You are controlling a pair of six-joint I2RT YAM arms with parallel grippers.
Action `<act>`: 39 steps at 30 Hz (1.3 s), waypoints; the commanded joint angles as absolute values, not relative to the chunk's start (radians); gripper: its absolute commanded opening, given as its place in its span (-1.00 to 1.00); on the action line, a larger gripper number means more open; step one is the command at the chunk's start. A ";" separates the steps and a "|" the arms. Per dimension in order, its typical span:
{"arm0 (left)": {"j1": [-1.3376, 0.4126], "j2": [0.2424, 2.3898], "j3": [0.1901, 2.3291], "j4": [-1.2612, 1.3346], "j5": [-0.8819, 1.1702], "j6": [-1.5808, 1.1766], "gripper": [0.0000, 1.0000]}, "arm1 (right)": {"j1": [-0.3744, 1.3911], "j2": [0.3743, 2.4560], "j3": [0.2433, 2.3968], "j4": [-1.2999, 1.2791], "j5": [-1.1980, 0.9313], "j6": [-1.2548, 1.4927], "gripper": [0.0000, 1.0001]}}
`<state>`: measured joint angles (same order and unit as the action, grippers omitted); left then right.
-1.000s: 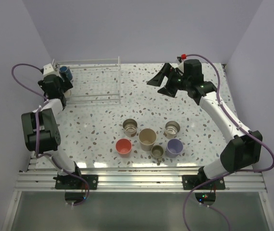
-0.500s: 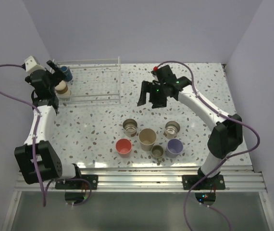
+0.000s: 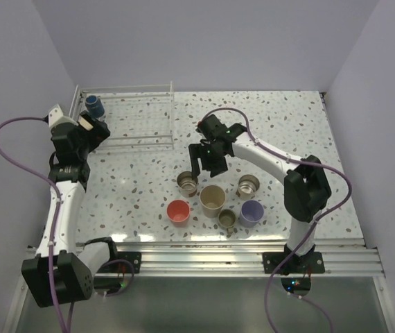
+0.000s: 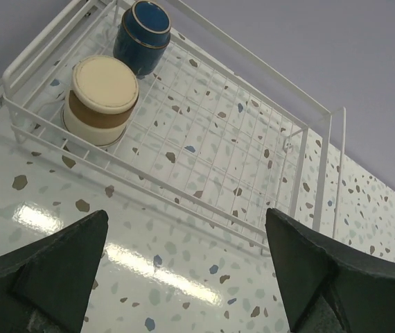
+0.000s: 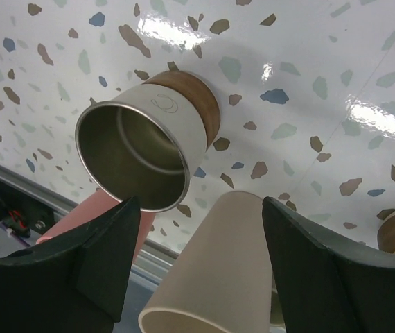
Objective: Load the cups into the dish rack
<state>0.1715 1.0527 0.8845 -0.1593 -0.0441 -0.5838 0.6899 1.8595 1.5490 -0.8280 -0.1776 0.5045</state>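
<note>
The white wire dish rack (image 3: 135, 116) stands at the back left. It holds a dark blue cup (image 3: 94, 104) and an upturned cream-and-brown cup (image 3: 85, 123). Both show in the left wrist view, the blue cup (image 4: 141, 28) and the cream one (image 4: 102, 91), inside the rack (image 4: 211, 139). My left gripper (image 3: 95, 137) is open and empty, just in front of the rack (image 4: 187, 277). Several cups stand mid-table: metal-and-brown (image 3: 188, 183), beige (image 3: 212, 198), red (image 3: 178, 211), olive (image 3: 226, 219), lavender (image 3: 251, 211), metal (image 3: 248, 184). My right gripper (image 3: 206, 165) is open above the metal-and-brown cup (image 5: 145, 146) and the beige cup (image 5: 218, 270).
The red cup (image 5: 80, 222) shows behind my right gripper's left finger (image 5: 80, 270). Lilac walls close in the table on three sides. The metal rail (image 3: 197, 260) with the arm bases runs along the near edge.
My left gripper has drawn back from the rack, leaving the cream-and-brown cup inside. My right gripper has swung left and down, to just above the cups.
</note>
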 commanded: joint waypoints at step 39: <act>0.138 0.998 1.081 -0.226 0.078 -0.567 1.00 | 0.597 1.890 1.973 -0.821 -0.334 0.626 -1.00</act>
<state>0.1440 0.9710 1.0245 -0.3103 0.0021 -0.5797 0.6216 1.9610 1.9011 -0.8902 -0.1806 0.5465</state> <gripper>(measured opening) 0.997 0.056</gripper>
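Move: The steel cup with the wooden base is about 4 cm to the right gripper's left, 3 cm back and 7 cm below. From that gripper, the tall beige cup is some 8 cm back and 4 cm to the right, the red cup about 12 cm back and 7 cm left, and a second steel cup about 15 cm right and 3 cm back. From the left gripper, the first steel cup lies some 29 cm right, 10 cm back and 21 cm down. Lower the right gripper about 4 cm, easing slightly left and back, and shut the fingers on the right-hand wall of the steel cup at its rim. Keep that pinch and lift it about 11 cm while carrying it some 8 cm forward, towards the rack's near right corner. Meanwhile draw the open, empty left gripper back a little, then raise it. ##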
